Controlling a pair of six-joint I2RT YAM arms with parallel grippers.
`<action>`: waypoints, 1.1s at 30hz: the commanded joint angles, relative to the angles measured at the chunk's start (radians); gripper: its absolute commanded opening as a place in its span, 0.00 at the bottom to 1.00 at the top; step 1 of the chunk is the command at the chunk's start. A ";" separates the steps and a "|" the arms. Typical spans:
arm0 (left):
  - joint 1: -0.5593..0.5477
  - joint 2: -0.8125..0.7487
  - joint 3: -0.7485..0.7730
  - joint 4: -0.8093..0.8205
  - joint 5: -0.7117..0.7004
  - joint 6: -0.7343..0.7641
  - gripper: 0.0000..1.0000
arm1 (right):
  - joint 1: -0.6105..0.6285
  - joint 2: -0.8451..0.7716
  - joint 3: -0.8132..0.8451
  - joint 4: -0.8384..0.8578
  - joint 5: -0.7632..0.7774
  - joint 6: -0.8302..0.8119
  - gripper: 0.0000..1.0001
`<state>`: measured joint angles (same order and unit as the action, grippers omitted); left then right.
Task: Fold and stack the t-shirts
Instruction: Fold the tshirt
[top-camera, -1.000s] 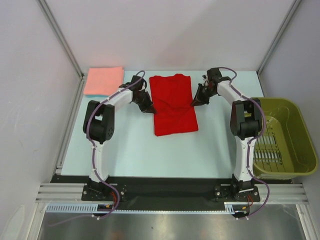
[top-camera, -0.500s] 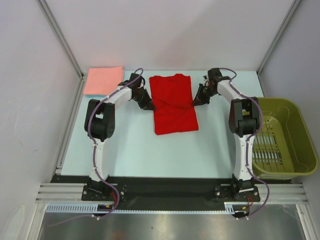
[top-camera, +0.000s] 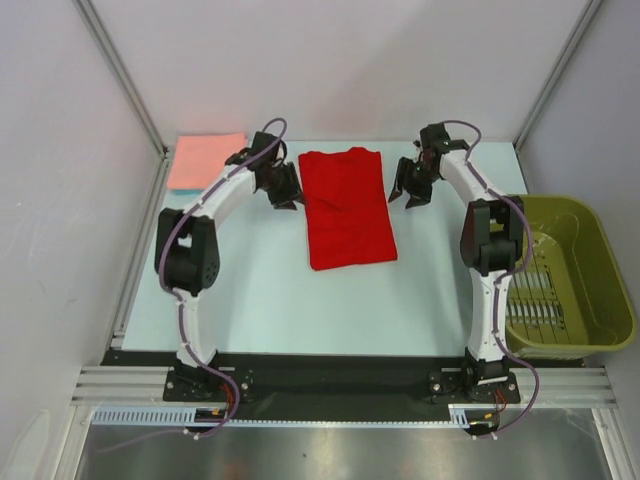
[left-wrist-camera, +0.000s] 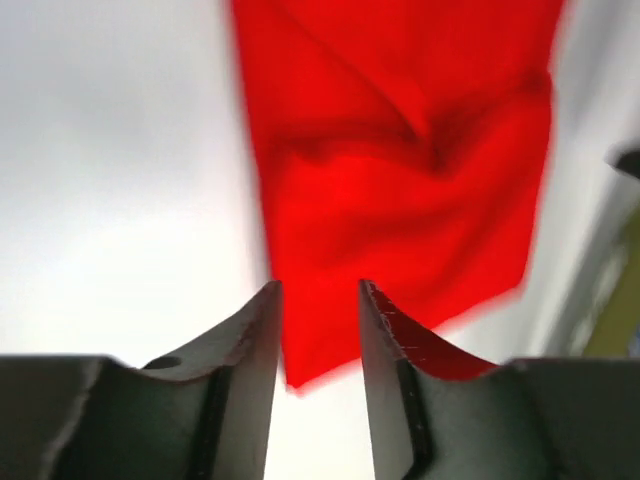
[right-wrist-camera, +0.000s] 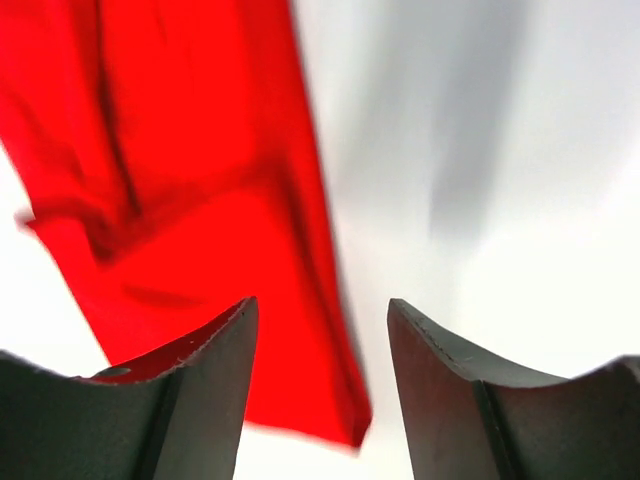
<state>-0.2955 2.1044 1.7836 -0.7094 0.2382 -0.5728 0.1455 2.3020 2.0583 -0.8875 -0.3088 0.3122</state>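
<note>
The red t-shirt (top-camera: 345, 205) lies folded into a long rectangle at the middle of the table, with a few creases near its centre. A salmon-pink t-shirt (top-camera: 206, 160) rests folded at the far left corner. My left gripper (top-camera: 287, 198) hovers just off the red shirt's left edge, open. In the left wrist view the red t-shirt (left-wrist-camera: 400, 180) lies below the left gripper (left-wrist-camera: 318, 305), nothing clamped. My right gripper (top-camera: 406, 196) hangs beside the shirt's right edge, open. In the right wrist view the right gripper (right-wrist-camera: 320, 320) stands wide above the red t-shirt (right-wrist-camera: 180, 180) edge.
An olive-green plastic basket (top-camera: 600, 300) stands at the right edge of the table, close to the right arm's base. Metal frame posts and white walls close in the back and sides.
Both grippers have opened and let go of the red shirt's side edges. Both have drawn back and outward from the cloth, which now lies flat.
</note>
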 joint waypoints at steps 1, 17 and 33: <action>-0.094 -0.171 -0.165 0.106 0.166 0.073 0.40 | 0.068 -0.191 -0.160 -0.018 -0.030 -0.041 0.59; -0.206 -0.173 -0.487 0.352 0.242 -0.061 0.07 | 0.290 -0.138 -0.428 0.171 -0.378 0.070 0.00; -0.126 -0.072 -0.518 0.332 0.309 -0.090 0.04 | 0.212 -0.055 -0.415 0.110 -0.446 0.004 0.00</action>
<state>-0.4461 2.0121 1.2774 -0.3573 0.5354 -0.6727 0.3801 2.2448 1.6329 -0.7479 -0.7246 0.3553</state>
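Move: The near edge of the red t-shirt, at its middle, lies about 14 cm back and 14 cm to the right of the left hand, some 8 cm below it; from the right hand it is about 16 cm back, 14 cm to the left and 6 cm lower. From the left hand, the t-shirt's far edge is some 13 cm ahead and 12 cm to the right, and the folded pink t-shirt about 11 cm ahead and 22 cm to the left, both near table height. To the near edge of the red t-shirt both hands sweep quickly back and inward from its two sides, about 16 cm back at the furthest, then sink until their tips meet the cloth just inside that edge, close beside each other; the left first rises slightly and eases forward again near the end. Both grippers shut on the way, and the wrists turn the fingertips inward and back, the right by some 30 degrees. ##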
